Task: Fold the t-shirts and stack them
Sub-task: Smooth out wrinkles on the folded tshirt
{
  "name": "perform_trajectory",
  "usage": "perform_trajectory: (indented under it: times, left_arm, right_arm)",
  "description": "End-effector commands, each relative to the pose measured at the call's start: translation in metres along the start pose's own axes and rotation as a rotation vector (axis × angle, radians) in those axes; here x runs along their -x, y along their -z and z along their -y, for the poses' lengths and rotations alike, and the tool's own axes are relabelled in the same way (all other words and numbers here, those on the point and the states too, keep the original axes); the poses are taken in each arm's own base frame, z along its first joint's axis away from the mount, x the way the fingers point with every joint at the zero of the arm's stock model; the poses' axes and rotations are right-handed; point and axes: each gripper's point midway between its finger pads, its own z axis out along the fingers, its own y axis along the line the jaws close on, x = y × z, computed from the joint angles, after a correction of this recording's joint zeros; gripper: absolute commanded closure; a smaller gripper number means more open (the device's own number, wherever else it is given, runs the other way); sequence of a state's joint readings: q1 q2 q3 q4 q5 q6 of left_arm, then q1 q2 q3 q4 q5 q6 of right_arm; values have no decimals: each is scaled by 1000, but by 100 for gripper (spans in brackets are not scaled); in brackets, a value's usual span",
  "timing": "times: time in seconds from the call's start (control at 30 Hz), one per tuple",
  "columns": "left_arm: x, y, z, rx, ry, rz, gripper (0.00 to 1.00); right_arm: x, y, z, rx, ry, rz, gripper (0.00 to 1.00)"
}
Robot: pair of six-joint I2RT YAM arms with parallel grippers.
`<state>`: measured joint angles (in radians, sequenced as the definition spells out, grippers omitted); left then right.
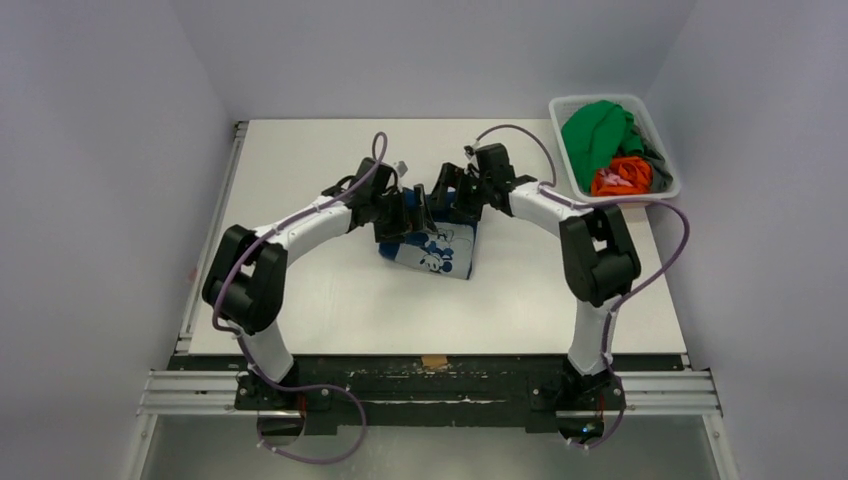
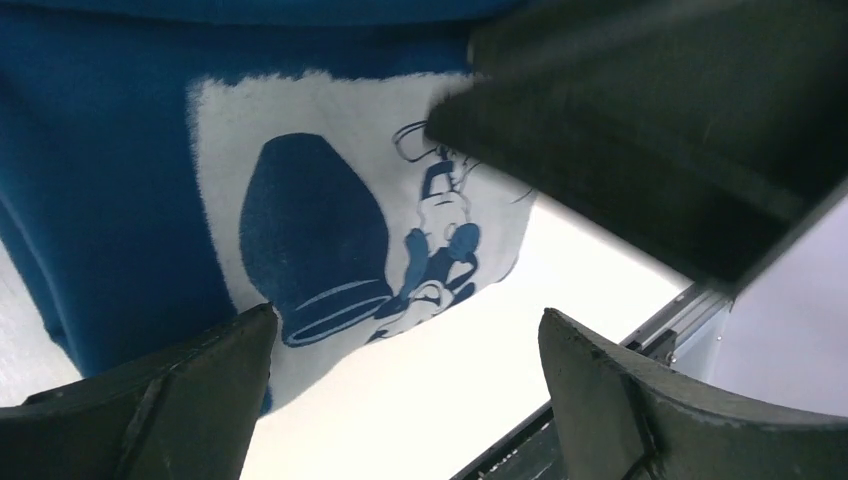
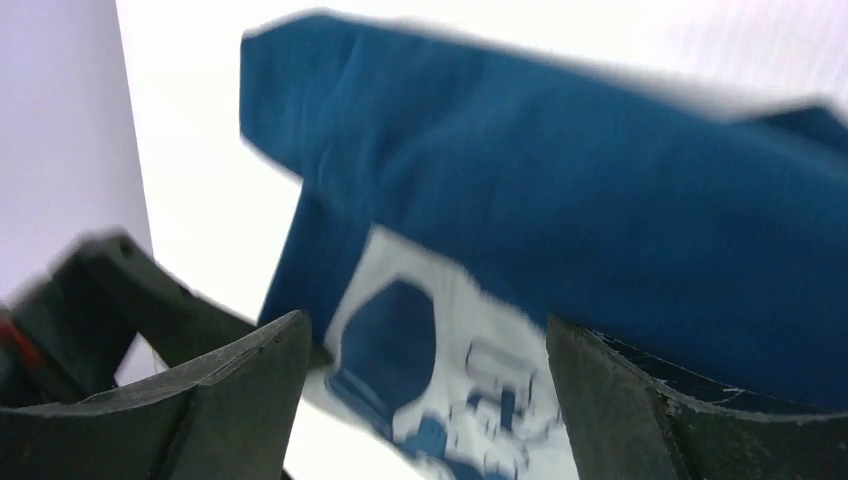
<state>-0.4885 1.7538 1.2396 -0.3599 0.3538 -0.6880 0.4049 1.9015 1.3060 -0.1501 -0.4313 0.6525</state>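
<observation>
The navy blue t-shirt point(image 1: 432, 248) lies folded into a small packet at the table's middle, its white cartoon-mouse print facing up. It fills the left wrist view point(image 2: 110, 200) and the right wrist view point(image 3: 600, 190). My left gripper point(image 1: 396, 222) hangs over the packet's far left part and is open and empty point(image 2: 405, 318). My right gripper point(image 1: 441, 200) hangs over the far edge, close beside the left one, and is open over the print point(image 3: 425, 325). The green shirt point(image 1: 597, 132), orange shirt point(image 1: 622, 177) and dark grey shirt point(image 1: 655, 155) lie bunched in the basket.
The white slotted basket point(image 1: 565, 104) stands at the table's far right corner. The white table point(image 1: 330, 290) has a black rail along its near edge point(image 1: 430, 365). The right gripper's dark body shows in the left wrist view point(image 2: 660, 130).
</observation>
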Motion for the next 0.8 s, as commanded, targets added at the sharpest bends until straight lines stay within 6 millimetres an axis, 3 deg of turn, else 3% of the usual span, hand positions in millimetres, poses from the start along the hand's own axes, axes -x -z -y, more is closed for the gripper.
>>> perform_trajectory:
  times: [0.0,0.23,0.37,0.53,0.67,0.7,0.77]
  left_arm:
    - [-16,-12,-21,9,12,-29,0]
    - [-73,-17,-67,96,30,-128,0]
    - [-75,-8,-62,78,26,-107,0]
    - [-58,14,-36,32,-16,-22,0]
    - [-47,23,-27,13,-21,41,0]
    - [-46,22,-29,20,-16,46,0]
    - [-46,19,-30,19,-6,47,0]
  right_arm:
    - [61,-16,-21,49,11,113,15]
    - [121,-26,-22,-12,5,231,15]
    - [113,-13,-25,-6,11,225,15]
    - [71,20,-34,69,39,176,15]
    - [3,34,-49,230,9,67,15]
    - [-19,34,-44,244,-16,25,15]
    - [-42,36,-45,287,-41,-17,15]
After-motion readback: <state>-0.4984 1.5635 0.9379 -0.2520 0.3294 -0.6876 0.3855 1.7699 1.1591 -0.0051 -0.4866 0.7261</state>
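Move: The folded tshirt lies below both open hands, its middle about 3 cm back and 1 cm right of the left hand point, some 6 cm down. Its white printed panel centres roughly 6 cm back and 2 cm right of that hand, and its rumpled near left corner some 8 cm back and 8 cm left. From the right hand, the tshirt's middle is about 9 cm back, 4 cm left and 6 cm lower. The tshirt's near left part is worked by the left hand, which dips about 6 cm onto the cloth while drawing back and a little left, sweeps on low towards the near edge, then starts to lift. The right hand reaches some 10 cm forward out past the far edge, then comes quickly back over the far right part, about 3 cm higher. Both grippers stay open. ##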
